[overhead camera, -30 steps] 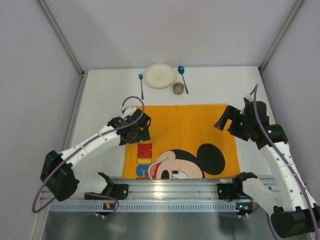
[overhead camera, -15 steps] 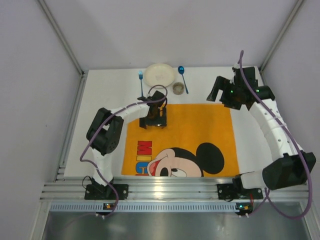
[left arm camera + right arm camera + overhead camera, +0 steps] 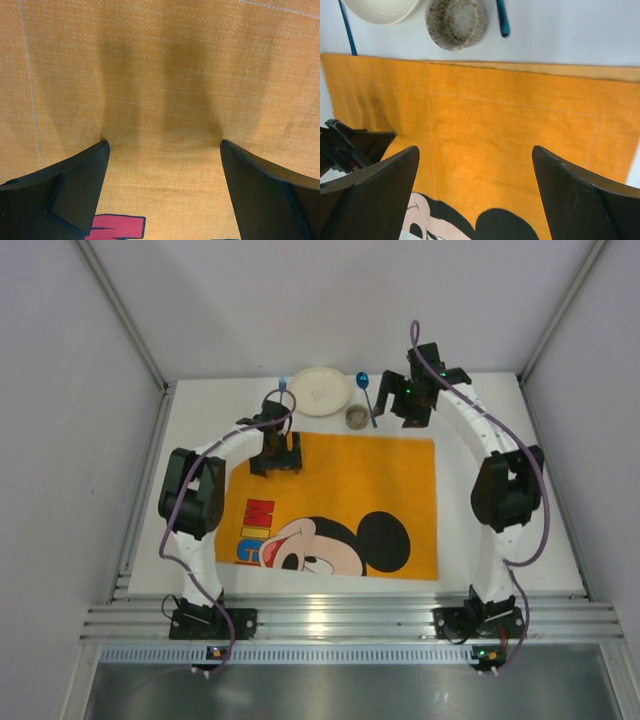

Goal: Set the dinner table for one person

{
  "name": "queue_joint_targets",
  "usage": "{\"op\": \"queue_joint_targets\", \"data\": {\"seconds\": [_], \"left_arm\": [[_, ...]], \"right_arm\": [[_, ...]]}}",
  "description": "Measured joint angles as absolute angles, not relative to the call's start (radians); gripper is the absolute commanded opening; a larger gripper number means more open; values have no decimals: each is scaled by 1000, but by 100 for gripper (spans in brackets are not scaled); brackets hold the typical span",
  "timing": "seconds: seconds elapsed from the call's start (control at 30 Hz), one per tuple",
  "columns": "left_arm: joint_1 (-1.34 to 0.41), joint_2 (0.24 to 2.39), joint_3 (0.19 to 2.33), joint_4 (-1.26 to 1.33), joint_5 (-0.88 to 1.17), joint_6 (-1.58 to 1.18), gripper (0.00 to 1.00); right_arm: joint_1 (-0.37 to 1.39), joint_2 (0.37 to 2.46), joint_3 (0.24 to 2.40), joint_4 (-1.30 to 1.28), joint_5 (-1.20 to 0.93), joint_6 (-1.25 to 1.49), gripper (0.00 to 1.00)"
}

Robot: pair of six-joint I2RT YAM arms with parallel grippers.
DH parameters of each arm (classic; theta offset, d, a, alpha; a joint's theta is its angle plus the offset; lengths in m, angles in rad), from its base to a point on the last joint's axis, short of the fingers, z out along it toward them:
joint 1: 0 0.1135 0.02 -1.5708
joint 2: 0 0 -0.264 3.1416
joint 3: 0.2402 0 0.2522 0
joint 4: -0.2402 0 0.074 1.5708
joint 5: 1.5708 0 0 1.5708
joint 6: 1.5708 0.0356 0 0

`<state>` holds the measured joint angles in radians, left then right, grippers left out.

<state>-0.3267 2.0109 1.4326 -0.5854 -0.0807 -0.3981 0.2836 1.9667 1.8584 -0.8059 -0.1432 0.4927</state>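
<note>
The dinner table point(image 3: 210, 410) is a white tabletop. An orange cartoon-mouse placemat point(image 3: 340, 480) lies flat on it, and it also shows in the left wrist view point(image 3: 165, 75) and the right wrist view point(image 3: 490, 130). My left gripper point(image 3: 276, 458) is open with its fingertips point(image 3: 102, 147) down at the cloth near the mat's far left corner; its midpoint in the wrist view point(image 3: 162, 145) is over bare cloth. My right gripper point(image 3: 412, 405) is open and empty above the mat's far right corner, and its midpoint in its own view point(image 3: 475, 150) is over the mat.
Along the table's far edge sit a cream plate point(image 3: 318, 390), a blue fork point(image 3: 283, 388) left of it, a blue spoon point(image 3: 366, 395) and a small speckled bowl point(image 3: 356, 417) on the right. The right wrist view shows the bowl point(image 3: 456, 20) and spoon point(image 3: 502, 17).
Both arms have swung from the near side toward the far end. The placemat has slid left and away from the near edge. The right gripper moved up beside the spoon.
</note>
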Motion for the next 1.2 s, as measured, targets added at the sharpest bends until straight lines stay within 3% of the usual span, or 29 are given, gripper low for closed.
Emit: {"op": "queue_joint_targets", "data": {"seconds": [0.4,0.7,0.93,1.03,1.07,1.2], "left_arm": [[-301,1908,1354,-638,38,-426,99],[-302,1714,1317,-712,44,-449,98],[-302,1698,1318,-751,17,-447,98],[-302,1698,1321,-775,-28,-441,99],[-302,1698,1324,-781,-45,-439,99],[-302,1712,1372,-800,-136,-430,99]], "right_arm": [[353,2387,2263,-799,-118,599,81],[353,2499,2383,-797,14,641,67],[382,2564,2418,-802,105,630,44],[400,2588,2426,-801,124,628,18],[404,2591,2429,-803,129,627,4],[409,2593,2437,-803,141,622,0]]}}
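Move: The cup stands about 11 cm ahead of the right hand and 10 cm to its left, some 14 cm below. The spoon's middle lies roughly 6 cm farther out than the cup and 4 cm to the right of it; the plate is 9 cm farther out and 13 cm to the left of it. The orange cloth's middle is about 28 cm nearer the base than the cup and 9 cm to the left of it. From the left hand the cup is some 16 cm ahead and 26 cm to the right, about level. The cup's right wall is where the right hand goes, sinking about 12 cm while reaching some 10 cm forward and 6 cm left, wrist turning slightly clockwise, fingers closing from wide open to pinch the rim, one inside and one outside. The left hand, still open, lifts clear of the cloth and draws back about 5 cm, easing left at the end. ##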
